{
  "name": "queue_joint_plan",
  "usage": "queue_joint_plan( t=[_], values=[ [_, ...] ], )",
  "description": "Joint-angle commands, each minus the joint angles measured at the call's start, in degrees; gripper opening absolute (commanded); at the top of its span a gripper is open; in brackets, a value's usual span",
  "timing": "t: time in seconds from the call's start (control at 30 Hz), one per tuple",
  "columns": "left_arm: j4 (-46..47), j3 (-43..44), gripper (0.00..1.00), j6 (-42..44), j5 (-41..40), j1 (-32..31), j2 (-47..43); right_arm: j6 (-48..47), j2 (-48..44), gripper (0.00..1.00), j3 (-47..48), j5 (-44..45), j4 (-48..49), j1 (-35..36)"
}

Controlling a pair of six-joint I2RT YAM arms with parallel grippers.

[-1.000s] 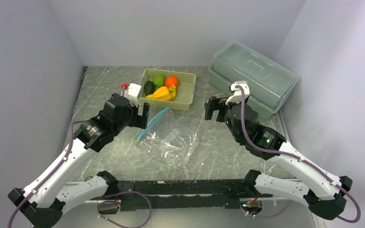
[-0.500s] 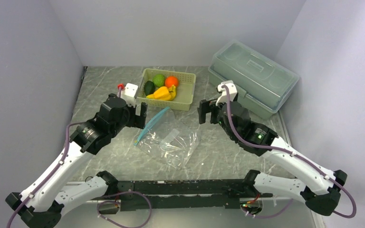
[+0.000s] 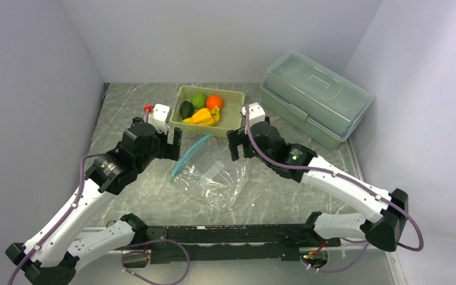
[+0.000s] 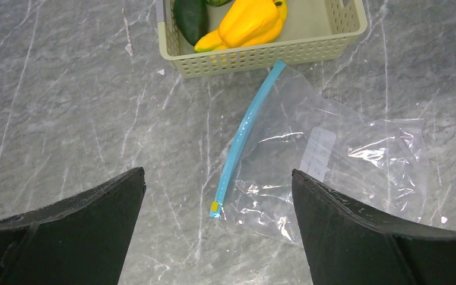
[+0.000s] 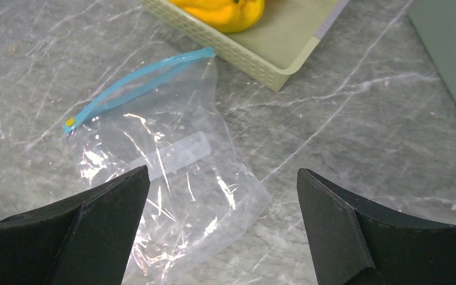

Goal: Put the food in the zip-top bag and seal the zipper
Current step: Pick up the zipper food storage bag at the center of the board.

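Note:
The clear zip-top bag (image 3: 214,181) lies flat on the marble table, empty, its light blue zipper (image 3: 189,155) running from its near end up toward the basket. The food sits in the pale green basket (image 3: 233,116): an orange ball (image 3: 214,101), a bumpy green fruit (image 3: 198,99), a dark avocado (image 3: 186,110), a yellow-orange pepper (image 3: 202,116) and bananas (image 3: 215,113). My left gripper (image 3: 176,144) hovers open just left of the zipper (image 4: 244,133). My right gripper (image 3: 236,145) hovers open above the bag's (image 5: 172,178) right side, with nothing between its fingers.
A large translucent lidded box (image 3: 314,98) stands at the back right. Grey walls close in the table on the left, back and right. The basket (image 4: 261,53) stands just beyond the zipper's far end.
My right arm has swung left, from beside the lidded box to over the bag's right side. The left gripper has barely moved. Both stayed open; the bag has not moved.

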Motion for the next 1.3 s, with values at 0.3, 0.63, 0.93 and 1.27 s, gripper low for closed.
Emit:
queue_joint_plan(
  t=[0.3, 0.63, 0.93, 1.27],
  values=[
    [1.2, 0.9, 0.99, 0.2, -2.2, -0.2, -1.5, 3.2, 12.1, 0.97, 4.7, -7.7, 3.0, 1.1],
    [1.1, 0.8, 0.99, 0.3, -2.5, -0.2, -1.7, 3.9, 23.4, 0.9, 9.6, -12.4, 3.3, 1.7],
    [1.0, 0.7, 0.99, 0.4, -2.6, -0.1, -1.5, 4.7, 29.8, 0.79, 11.9, -13.5, 3.6, 3.4],
    [1.0, 0.8, 0.99, 0.7, -2.7, -0.2, -1.1, 4.8, 34.6, 0.73, 11.5, -12.0, 3.0, 4.3]
  ],
)
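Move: The zipper bag lies flat below the open right hand, its middle about 10 cm to the left, 2 cm ahead and some 24 cm down; its blue zip strip is about 18 cm left and 8 cm ahead. The basket's middle is roughly 26 cm ahead and 11 cm left, with the yellow pepper in it 23 cm ahead and 13 cm left. From the left hand the bag's middle is about 9 cm right, 3 cm ahead and 26 cm down. The right hand sinks about 15 cm while sweeping 11 cm to its left, with almost no forward travel, coming down over the middle of the bag near its white label, short of the blue zip strip. On the way the wrist tips the fingers some 20 degrees farther down and swings a little counter-clockwise, and the wide-open fingers narrow by about a quarter, with nothing between them yet. ##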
